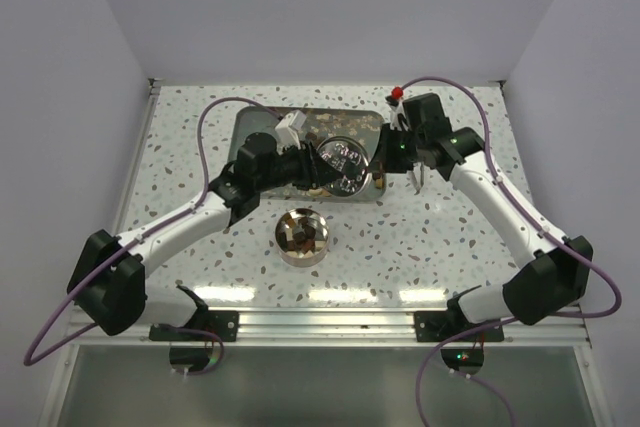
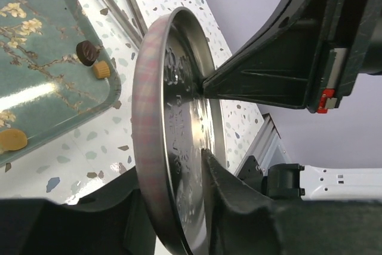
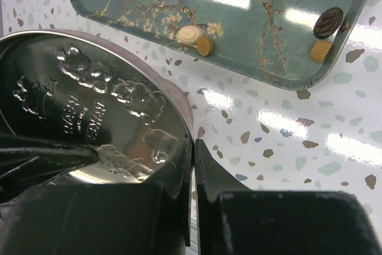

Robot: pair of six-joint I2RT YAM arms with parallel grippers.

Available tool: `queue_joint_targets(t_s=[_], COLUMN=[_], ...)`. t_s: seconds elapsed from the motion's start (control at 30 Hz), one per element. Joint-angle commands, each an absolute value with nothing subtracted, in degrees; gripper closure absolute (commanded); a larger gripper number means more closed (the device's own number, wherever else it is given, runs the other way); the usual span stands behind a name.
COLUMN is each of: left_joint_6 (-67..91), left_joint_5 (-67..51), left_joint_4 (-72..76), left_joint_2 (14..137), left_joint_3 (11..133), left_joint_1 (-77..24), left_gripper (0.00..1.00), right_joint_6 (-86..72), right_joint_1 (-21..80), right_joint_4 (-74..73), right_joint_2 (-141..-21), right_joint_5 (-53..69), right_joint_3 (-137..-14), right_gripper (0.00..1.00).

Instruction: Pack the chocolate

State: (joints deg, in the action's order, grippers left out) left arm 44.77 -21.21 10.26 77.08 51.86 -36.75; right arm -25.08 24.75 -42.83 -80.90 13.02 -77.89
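Observation:
A round metal lid (image 1: 343, 167) with embossed bears hangs on edge over the tray's front rim, held from both sides. My left gripper (image 2: 173, 177) is closing on the lid (image 2: 179, 117), one finger on each face. My right gripper (image 3: 193, 150) is shut on the lid's (image 3: 89, 106) thin rim. Loose chocolate lies on the floral tray (image 3: 256, 40): a cream round (image 3: 191, 33), a tan piece (image 3: 206, 46), a dark oval (image 3: 329, 22) and a tan square (image 3: 321, 51). The open round tin (image 1: 303, 235) in front of the tray holds several chocolate pieces.
The teal floral tray (image 1: 262, 122) sits at the back centre of the speckled table, with white walls on three sides. In the left wrist view a dark chocolate (image 2: 88, 52) and a tan one (image 2: 101, 70) lie near the tray's corner. An aluminium rail (image 1: 320, 322) runs along the near edge.

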Motion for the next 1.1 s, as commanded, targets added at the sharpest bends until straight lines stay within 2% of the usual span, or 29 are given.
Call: queue_joint_targets(t_s=[0.0, 0.03, 0.17, 0.27, 0.37, 0.4, 0.5, 0.57, 0.63, 0.7, 0.87, 1.07], left_joint_6=[44.91, 44.91, 44.65, 44.30, 43.07, 42.28, 36.49, 31.67, 28.58, 21.82, 4.50, -8.33], left_joint_5=[-21.00, -21.35, -22.23, -22.06, -20.57, -19.26, -14.70, -12.49, -11.52, -10.29, -0.19, 7.98], left_joint_4=[10.90, 10.81, 10.55, 10.20, 8.19, 7.39, 0.90, -4.53, -5.97, -7.90, -13.44, -8.00], left_joint_2=[77.78, 78.22, 79.19, 79.37, 79.45, 79.45, 79.89, 79.46, 78.14, 77.09, 75.06, 67.51], left_joint_3=[54.31, 54.49, 54.67, 54.93, 55.46, 56.33, 59.57, 60.99, 61.96, 63.27, 65.13, 59.86], left_joint_1=[-36.65, -36.65, -36.56, -36.65, -36.56, -36.48, -35.51, -34.02, -31.12, -29.97, -33.04, -37.60], left_gripper=[0.65, 0.72, 0.89, 1.00, 1.00, 1.00, 1.00, 1.00, 1.00, 1.00, 1.00, 1.00], right_joint_6=[-24.26, -24.17, -23.73, -23.38, -23.03, -22.85, -21.01, -18.65, -17.58, -17.40, -21.78, -30.91], right_joint_1=[25.22, 25.22, 25.22, 25.22, 25.22, 25.22, 25.22, 25.22, 25.22, 25.05, 25.05, 24.44], right_joint_4=[-42.36, -42.45, -43.15, -43.94, -44.64, -45.08, -48.24, -52.27, -54.57, -56.60, -61.07, -61.18], right_joint_2=[-77.70, -77.35, -76.29, -75.59, -75.24, -74.89, -74.45, -74.18, -73.57, -73.30, -79.00, -85.86], right_joint_5=[14.33, 14.33, 14.15, 13.71, 12.92, 12.66, 10.99, 9.32, 7.30, 6.24, 8.95, 18.08], right_joint_3=[-79.01, -78.58, -78.31, -78.31, -78.40, -78.66, -82.25, -84.71, -88.22, -90.34, -101.41, -110.91], right_gripper=[1.00, 1.00, 1.00, 0.92, 0.75, 0.65, 0.50, 0.46, 0.34, 0.28, 0.30, 0.30])
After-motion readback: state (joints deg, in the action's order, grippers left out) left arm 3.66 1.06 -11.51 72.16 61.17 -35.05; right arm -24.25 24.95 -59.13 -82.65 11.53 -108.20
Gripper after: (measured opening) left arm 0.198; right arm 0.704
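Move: Level with the left hand and just beyond its fingertips, the lid's middle lies about 2 cm ahead and 2 cm to the right, its wall already between the part-open fingers. The open tin stands some 10 cm back and 9 cm left, about 20 cm below; the tray's middle is roughly 12 cm ahead and 7 cm left, 22 cm down. From the right hand, which grips the opposite rim, the lid's middle is about 6 cm left and 1 cm ahead; the tongs lie some 9 cm ahead and 12 cm right, 21 cm lower. Taking over the lid, the left fingers close on its rim while the right hand eases back slightly, opens wide to let go and climbs away about 15 cm. Once the lid is freed, the left hand carries it some 9 cm left and 5 cm forward over the tray, dipping slightly before rising again, its wrist rolling over 40 degrees and fingers tipping down. ##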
